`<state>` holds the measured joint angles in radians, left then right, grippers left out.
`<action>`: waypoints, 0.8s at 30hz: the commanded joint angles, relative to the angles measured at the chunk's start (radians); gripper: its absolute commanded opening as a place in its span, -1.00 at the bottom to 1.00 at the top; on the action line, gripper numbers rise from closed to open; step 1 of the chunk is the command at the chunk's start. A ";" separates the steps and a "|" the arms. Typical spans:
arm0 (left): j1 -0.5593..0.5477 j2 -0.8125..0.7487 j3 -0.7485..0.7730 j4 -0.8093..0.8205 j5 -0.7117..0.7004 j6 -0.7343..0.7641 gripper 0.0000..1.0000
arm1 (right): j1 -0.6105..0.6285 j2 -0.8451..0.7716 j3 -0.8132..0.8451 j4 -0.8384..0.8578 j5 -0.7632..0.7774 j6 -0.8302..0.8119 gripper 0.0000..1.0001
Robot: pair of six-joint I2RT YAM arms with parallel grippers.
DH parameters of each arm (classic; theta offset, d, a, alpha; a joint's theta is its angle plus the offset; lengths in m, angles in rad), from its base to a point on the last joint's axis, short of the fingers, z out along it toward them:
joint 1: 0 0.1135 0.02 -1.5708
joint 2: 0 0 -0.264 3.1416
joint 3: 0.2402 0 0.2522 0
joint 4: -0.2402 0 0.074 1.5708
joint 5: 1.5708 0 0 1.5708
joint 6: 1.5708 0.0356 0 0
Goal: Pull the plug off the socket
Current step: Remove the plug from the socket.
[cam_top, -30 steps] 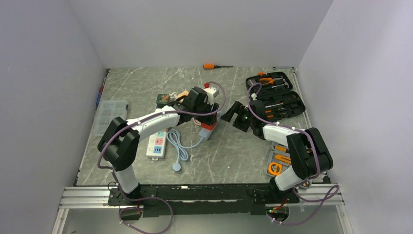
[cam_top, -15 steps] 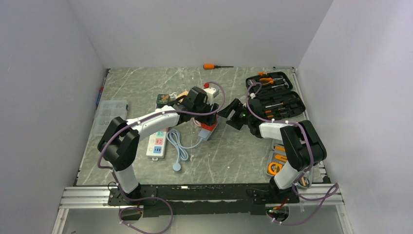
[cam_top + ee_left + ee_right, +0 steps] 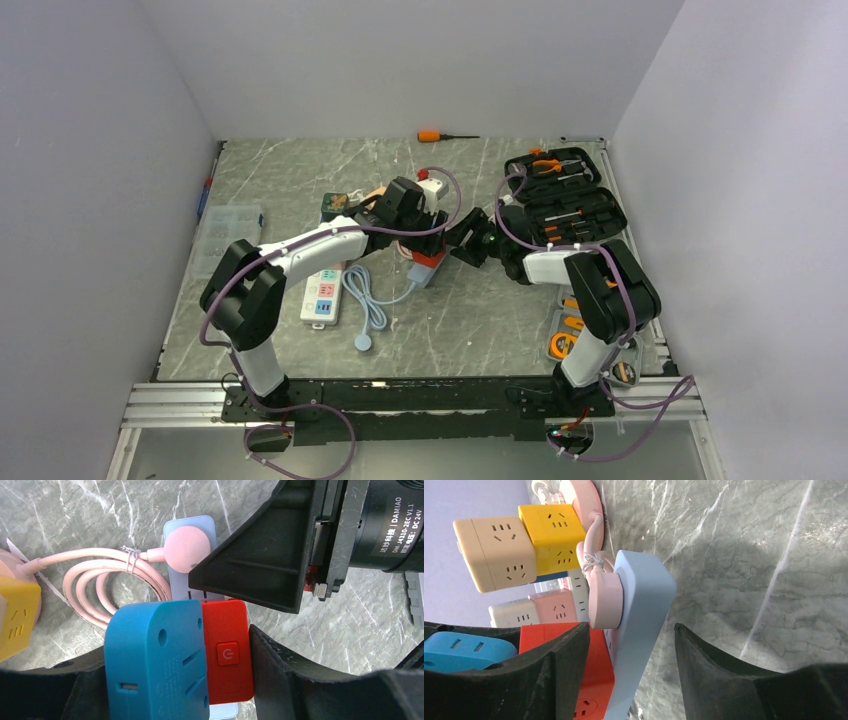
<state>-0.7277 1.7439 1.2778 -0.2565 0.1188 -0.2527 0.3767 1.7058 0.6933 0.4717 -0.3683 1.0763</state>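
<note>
A white strip with pastel outlets lies flat under my left forearm, which hides its far end. Neither gripper touches it, and I cannot tell whether a plug sits in it. My left gripper is shut on a blue-and-red block seated on the socket, a pale blue strip. A round pink plug sits in the same strip. My right gripper is open and straddles that strip's end. One finger is by the red block, and the other stands apart from the strip.
Yellow and beige cube sockets and a pink coiled cable crowd behind the strip. An open tool case is back right, an orange screwdriver at the back, a clear box left, and orange tools near right.
My right gripper has moved left up to the red block, and its jaws have narrowed around the pale blue strip. The left arm has not moved.
</note>
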 commanded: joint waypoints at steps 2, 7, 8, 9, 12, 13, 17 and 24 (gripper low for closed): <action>0.013 -0.098 0.075 0.108 0.008 -0.004 -1.00 | -0.002 -0.071 -0.038 0.052 0.041 0.016 0.26; 0.014 -0.102 0.086 0.118 0.022 -0.024 -1.00 | 0.005 -0.017 -0.011 0.115 -0.005 0.053 0.12; 0.013 -0.102 0.093 0.118 0.024 -0.028 -1.00 | 0.007 -0.006 0.000 0.132 -0.012 0.066 0.08; 0.013 -0.104 0.098 0.119 0.024 -0.030 -1.00 | 0.010 0.009 0.009 0.145 -0.019 0.078 0.04; 0.013 -0.102 0.111 0.124 0.025 -0.035 -1.00 | 0.022 0.031 0.037 0.179 -0.022 0.106 -0.03; 0.013 -0.101 0.114 0.126 0.024 -0.039 -1.00 | 0.026 0.033 0.046 0.179 -0.021 0.113 -0.03; 0.013 -0.101 0.128 0.130 0.029 -0.044 -1.00 | 0.027 0.041 0.040 0.227 -0.030 0.147 -0.03; 0.020 -0.117 0.134 0.120 0.048 -0.050 -1.00 | 0.025 0.047 0.015 0.297 -0.052 0.175 -0.59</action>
<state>-0.6964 1.7287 1.3289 -0.2752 0.1005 -0.2794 0.3862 1.7527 0.7013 0.6373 -0.3759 1.2255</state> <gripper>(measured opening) 0.663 0.314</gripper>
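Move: The light-blue socket, hanging from the red-and-blue plug in the left fingers, has its middle roughly 4 cm left, 2 cm back and 1 cm below the open right hand. From that hand the plug is about 4 cm left, 2 cm back and 3 cm up, and the pink round plug some 3 cm ahead and 3 cm left. From the left hand the socket's middle is some 5 cm below, 2 cm back and 1 cm right. Right fingers close on the socket, rising about 2 cm forward-left, while the left lifts the plug about as far. ##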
